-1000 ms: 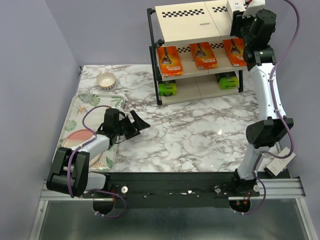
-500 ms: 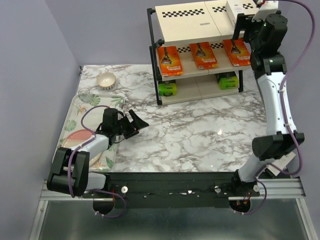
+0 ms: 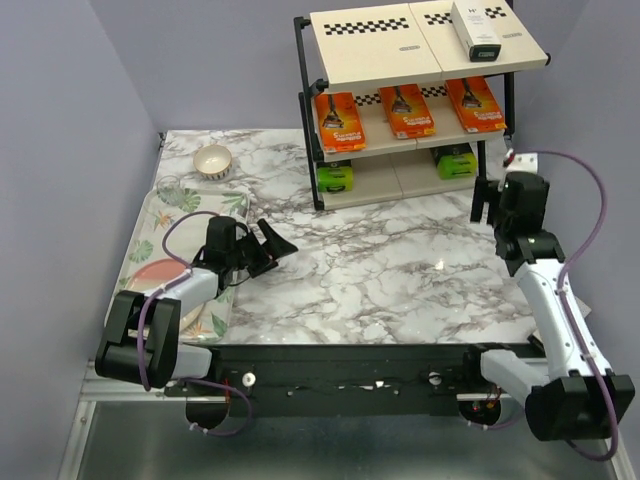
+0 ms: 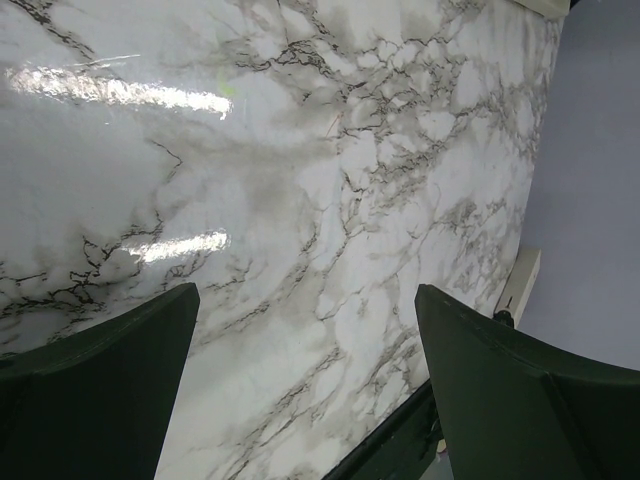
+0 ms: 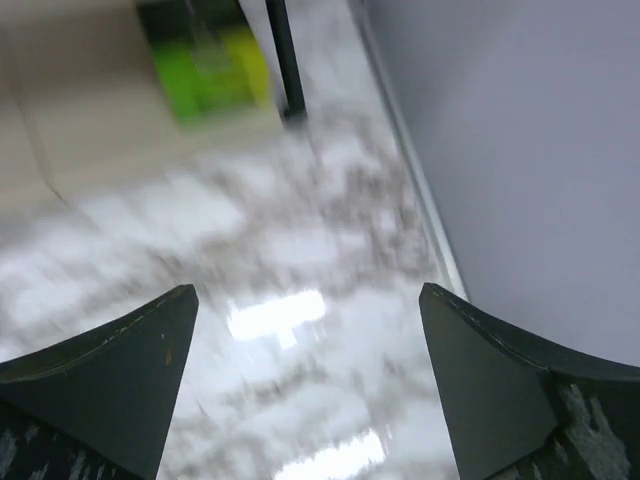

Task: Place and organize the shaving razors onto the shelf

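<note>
The shelf stands at the back of the marble table. A slim white razor box lies on its top board at the right end. Three orange razor packs lie side by side on the middle board. Two black and lime-green packs lie on the bottom board; one of them shows blurred in the right wrist view. My right gripper hangs open and empty in front of the shelf's right end. At the left, my left gripper rests low over bare marble, open and empty.
A floral tray with a pink plate lies along the left edge, under the left arm. A small bowl sits at the back left. The shelf's black leg and the purple right wall are close to my right gripper.
My right arm has dropped from the shelf's top board to well above the table in front of the shelf, leaving the white box on top. The left arm has stayed still.
</note>
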Available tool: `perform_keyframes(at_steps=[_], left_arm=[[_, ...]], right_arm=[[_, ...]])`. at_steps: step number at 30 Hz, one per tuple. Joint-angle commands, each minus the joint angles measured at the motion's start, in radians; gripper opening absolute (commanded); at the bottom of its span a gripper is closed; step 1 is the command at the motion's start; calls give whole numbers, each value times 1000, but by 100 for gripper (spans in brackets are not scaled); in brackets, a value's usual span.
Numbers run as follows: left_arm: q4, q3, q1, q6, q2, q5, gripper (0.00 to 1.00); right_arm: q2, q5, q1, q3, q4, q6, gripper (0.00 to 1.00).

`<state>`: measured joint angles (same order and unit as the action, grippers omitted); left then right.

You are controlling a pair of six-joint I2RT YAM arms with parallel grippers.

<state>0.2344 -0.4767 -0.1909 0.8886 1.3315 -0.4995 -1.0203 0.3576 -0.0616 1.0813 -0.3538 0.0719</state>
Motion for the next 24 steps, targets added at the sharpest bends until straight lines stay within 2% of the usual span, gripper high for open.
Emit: perform_keyframes(at_steps=[1, 3, 6, 11, 18, 24], left_arm=[[-32, -17, 5, 9, 3, 23, 98], [-37, -17, 5, 9, 6, 22, 98], [-37, -11, 5, 12, 14, 24, 98], [-41, -28, 5, 10, 29, 27, 98], [-30, -28, 15, 7, 31, 45, 98], [-41, -25, 22, 9, 49, 45, 98]], right_arm=[[-26, 116, 169, -242, -244, 2, 100], [-56, 83, 323, -239, -249, 14, 96], [-168, 78, 419, -212, -281, 60, 96], [-265, 115, 522, -233, -293, 188, 99], [-313, 118, 758, -323, -324, 282, 100], [-431, 29, 824, -324, -286, 292, 100]])
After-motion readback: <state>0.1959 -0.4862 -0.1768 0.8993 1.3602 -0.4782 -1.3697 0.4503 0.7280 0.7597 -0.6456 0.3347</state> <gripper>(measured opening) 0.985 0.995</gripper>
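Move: The last white razor box lies at the near right corner of the table, about 21 cm back, 16 cm right and some 29 cm below the right hand. The right-hand green razor on the bottom shelf is roughly 19 cm ahead, 11 cm left and 23 cm below; the white box on the top shelf stands about 26 cm ahead, 7 cm left and 16 cm above. From the idle left hand, the last box is about 17 cm back, 66 cm right and 6 cm lower. Heading for the last white box at the near right corner, the empty right hand swoops away from the shelf: down about 25 cm, mostly early on, while travelling back some 22 cm and right 18 cm. Its wrist tips steeply down and turns clockwise until the still wide-open fingers point down and rightward at the box, stopping short of a grip. ##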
